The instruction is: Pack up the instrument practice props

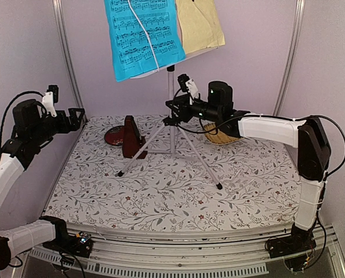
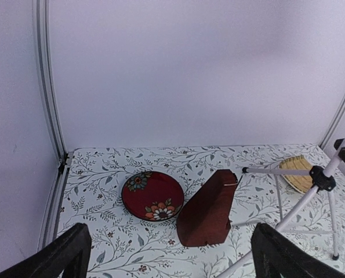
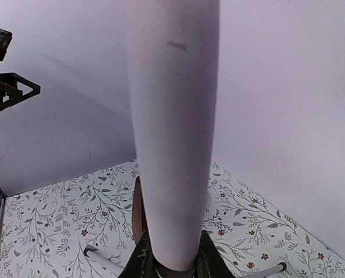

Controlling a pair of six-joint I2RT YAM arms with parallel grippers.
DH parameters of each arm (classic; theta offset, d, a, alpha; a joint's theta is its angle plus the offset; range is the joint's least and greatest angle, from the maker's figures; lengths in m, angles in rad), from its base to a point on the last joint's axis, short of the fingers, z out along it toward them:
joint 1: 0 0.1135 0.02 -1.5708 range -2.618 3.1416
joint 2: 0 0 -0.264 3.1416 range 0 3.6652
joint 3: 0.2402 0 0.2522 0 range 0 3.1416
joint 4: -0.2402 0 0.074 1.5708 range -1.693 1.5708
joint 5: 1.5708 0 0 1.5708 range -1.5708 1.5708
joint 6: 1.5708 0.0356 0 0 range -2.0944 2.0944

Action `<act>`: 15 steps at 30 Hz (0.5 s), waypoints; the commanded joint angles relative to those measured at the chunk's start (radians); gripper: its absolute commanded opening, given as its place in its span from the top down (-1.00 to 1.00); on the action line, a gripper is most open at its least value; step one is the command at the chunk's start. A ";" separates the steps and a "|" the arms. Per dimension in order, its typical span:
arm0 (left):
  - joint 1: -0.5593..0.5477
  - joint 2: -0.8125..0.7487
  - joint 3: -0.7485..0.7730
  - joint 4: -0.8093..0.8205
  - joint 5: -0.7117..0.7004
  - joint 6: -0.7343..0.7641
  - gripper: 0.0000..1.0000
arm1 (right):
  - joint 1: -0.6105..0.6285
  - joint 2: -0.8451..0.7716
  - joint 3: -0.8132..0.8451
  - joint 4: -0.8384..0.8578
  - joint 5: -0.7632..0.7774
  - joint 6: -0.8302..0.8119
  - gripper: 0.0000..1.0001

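Note:
The silver tripod music stand [image 1: 171,87] rises from the middle of the floral table. On its desk rest a blue music sheet [image 1: 143,35] and a pale-yellow one [image 1: 200,26]. My right gripper [image 1: 171,110] is shut around the stand's pole just above the leg hub. In the right wrist view the pole [image 3: 172,133] fills the frame, squeezed between the black fingers [image 3: 142,260]. The dark red-brown metronome [image 1: 131,138] stands left of the pole, seen also in the left wrist view [image 2: 210,211]. My left gripper [image 1: 76,119] hovers open at the far left, holding nothing.
A red floral plate [image 2: 153,195] lies beside the metronome on its left. A woven straw dish [image 1: 221,139] sits behind my right arm. Tripod legs [image 1: 201,165] spread toward the front. Metal frame posts [image 1: 68,58] stand at the back corners.

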 commanded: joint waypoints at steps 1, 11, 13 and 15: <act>0.004 -0.005 -0.015 0.017 -0.002 0.007 -0.97 | -0.059 -0.082 -0.024 0.065 0.047 -0.028 0.98; 0.003 -0.003 -0.016 0.021 -0.001 0.010 -0.97 | -0.153 -0.070 -0.027 0.075 0.034 -0.051 0.98; 0.004 -0.001 -0.016 0.021 0.002 0.010 -0.97 | -0.169 -0.067 -0.027 0.075 0.029 -0.065 0.99; 0.003 0.002 -0.016 0.021 0.006 0.012 -0.97 | -0.182 -0.064 -0.027 0.076 0.027 -0.075 0.98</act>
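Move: The right gripper still grips the music stand's pole, some 28 cm above the table. From this hand, the yellow tray lies about 18 cm ahead and 24 cm right; the metronome is some 7 cm ahead and 18 cm left, the red plate about 17 cm ahead and 29 cm left, all lower. From the left hand, the yellow tray is roughly 28 cm ahead, 55 cm right and 30 cm down. Keep the right fingers shut on the music stand's pole and carry the stand level, about 6 cm right and 5 cm forward on a slant towards the yellow tray, away from the metronome. Let the wrist turn some 5 to 10 degrees clockwise as you go, holding the pole upright. ##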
